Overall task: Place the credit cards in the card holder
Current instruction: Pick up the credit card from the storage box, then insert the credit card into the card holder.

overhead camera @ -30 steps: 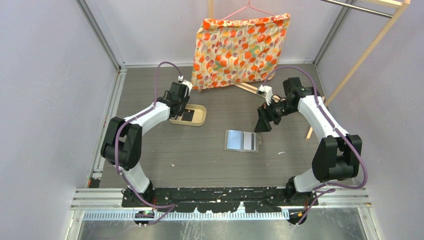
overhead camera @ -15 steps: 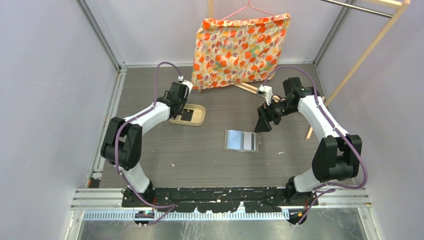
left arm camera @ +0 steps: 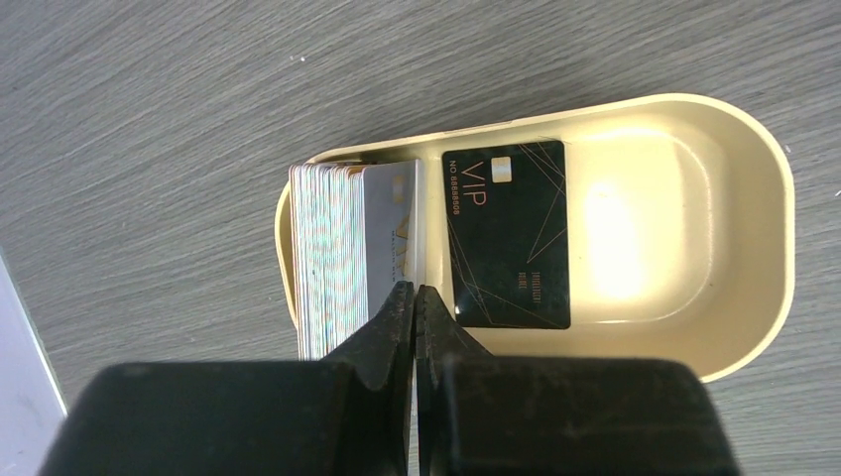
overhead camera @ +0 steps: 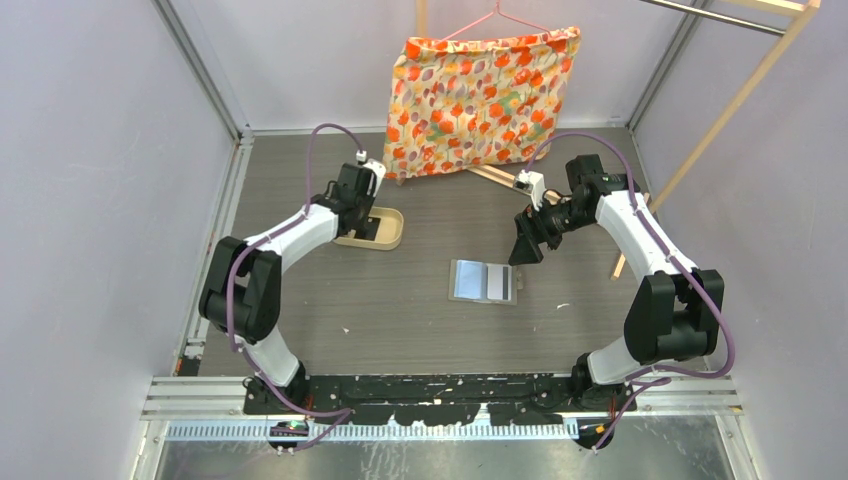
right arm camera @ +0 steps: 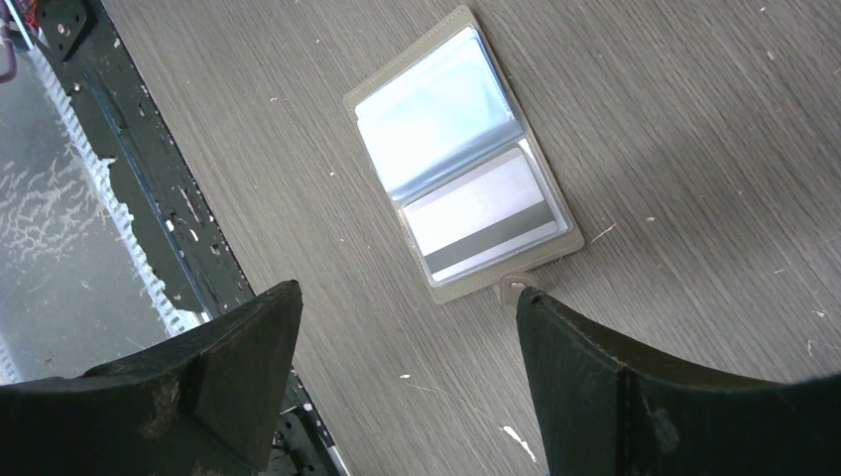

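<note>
A tan oval tray [left arm camera: 774, 178] holds the credit cards. A black VIP card [left arm camera: 508, 233] lies flat in it, and a stack of pale cards [left arm camera: 327, 248] stands on edge at its left end. My left gripper [left arm camera: 414, 290] is shut on the right edge of the stack's front grey card [left arm camera: 390, 223]; a thin pale edge shows between the fingers. From above, the left gripper [overhead camera: 362, 212] covers the tray's left end. The card holder [overhead camera: 483, 281] lies open on the table, a white striped card [right arm camera: 481, 213] in one clear pocket. Just behind it my right gripper [right arm camera: 407, 293] hovers open, holding nothing.
A floral cloth [overhead camera: 480, 100] hangs on a hanger at the back. A wooden rack [overhead camera: 720, 110] leans along the right wall. The black base rail [right arm camera: 149, 198] runs along the table's near edge.
The left gripper's jaws have closed on the grey card in the tray, and the tray has shifted slightly left. The right arm has not moved.
</note>
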`<action>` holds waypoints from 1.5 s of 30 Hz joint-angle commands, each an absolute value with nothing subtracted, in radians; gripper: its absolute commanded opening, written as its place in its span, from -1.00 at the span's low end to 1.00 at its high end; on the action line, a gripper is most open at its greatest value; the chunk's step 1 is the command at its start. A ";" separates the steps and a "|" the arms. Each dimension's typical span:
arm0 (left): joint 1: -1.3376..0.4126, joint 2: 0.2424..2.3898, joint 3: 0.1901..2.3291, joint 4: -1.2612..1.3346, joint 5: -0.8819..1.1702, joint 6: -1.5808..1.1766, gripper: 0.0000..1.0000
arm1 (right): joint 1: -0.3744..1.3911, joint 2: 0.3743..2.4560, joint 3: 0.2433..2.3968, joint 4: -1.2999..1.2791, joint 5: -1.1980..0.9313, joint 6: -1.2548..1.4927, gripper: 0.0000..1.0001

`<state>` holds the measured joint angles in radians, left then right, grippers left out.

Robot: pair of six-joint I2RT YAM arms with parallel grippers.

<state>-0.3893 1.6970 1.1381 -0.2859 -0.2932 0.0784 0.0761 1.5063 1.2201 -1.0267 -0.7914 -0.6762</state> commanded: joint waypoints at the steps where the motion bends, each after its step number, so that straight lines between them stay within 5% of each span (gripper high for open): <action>1: -0.383 1.648 1.137 -0.272 -0.264 0.066 -0.99 | 0.072 1.500 1.252 -1.034 -0.813 -0.690 0.67; 17: -0.384 1.581 1.142 -0.291 -0.140 0.020 -0.99 | 0.073 1.490 1.255 -1.045 -0.832 -0.696 0.67; 27: -0.385 1.387 1.074 -0.170 0.211 -0.142 -0.99 | 0.074 1.468 1.250 -1.046 -0.914 -0.678 0.66; 36: -0.402 1.320 0.895 0.288 0.605 -0.534 -1.00 | 0.074 1.429 1.212 -0.965 -1.008 -0.553 0.66; 41: -0.479 1.308 0.787 0.548 0.578 -0.724 -0.99 | 0.074 1.378 1.172 -0.851 -1.080 -0.377 0.66; 45: -0.572 1.304 0.744 0.676 0.450 -0.820 -0.99 | 0.070 1.300 1.053 -0.513 -1.114 -0.031 0.64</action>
<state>-0.5037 1.3388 0.7605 0.4030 0.5144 -0.6647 0.0761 1.3895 1.1427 -0.8425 -1.0359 -0.3851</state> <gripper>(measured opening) 0.010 0.829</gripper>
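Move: The left fingers are already shut on the white card at the inner end of the card stack in the storage box. The card holder they carry it to lies about 31 cm to the right, 11 cm back and 6 cm below. The rest of the stack is some 3 cm to the left and 1 cm ahead; the black card on the box floor is 4 cm right and 2 cm ahead. From the right hand, the holder is about 9 cm left, 2 cm ahead and 12 cm below. Keeping its pinch on the white card's upper long edge, the left hand first eases about 1.5 cm right, away from the stack, then lifts the card out of the storage box and sweeps it about 18 cm right, 13 cm up and 11 cm back towards the card holder, while the wrist swings some 70 degrees from pointing forward and down to pointing mostly right and nearly level. Late on, the empty right hand, its fingers staying wide open, rises about 5 cm and goes some 4 cm left towards the card, rolling a little. ##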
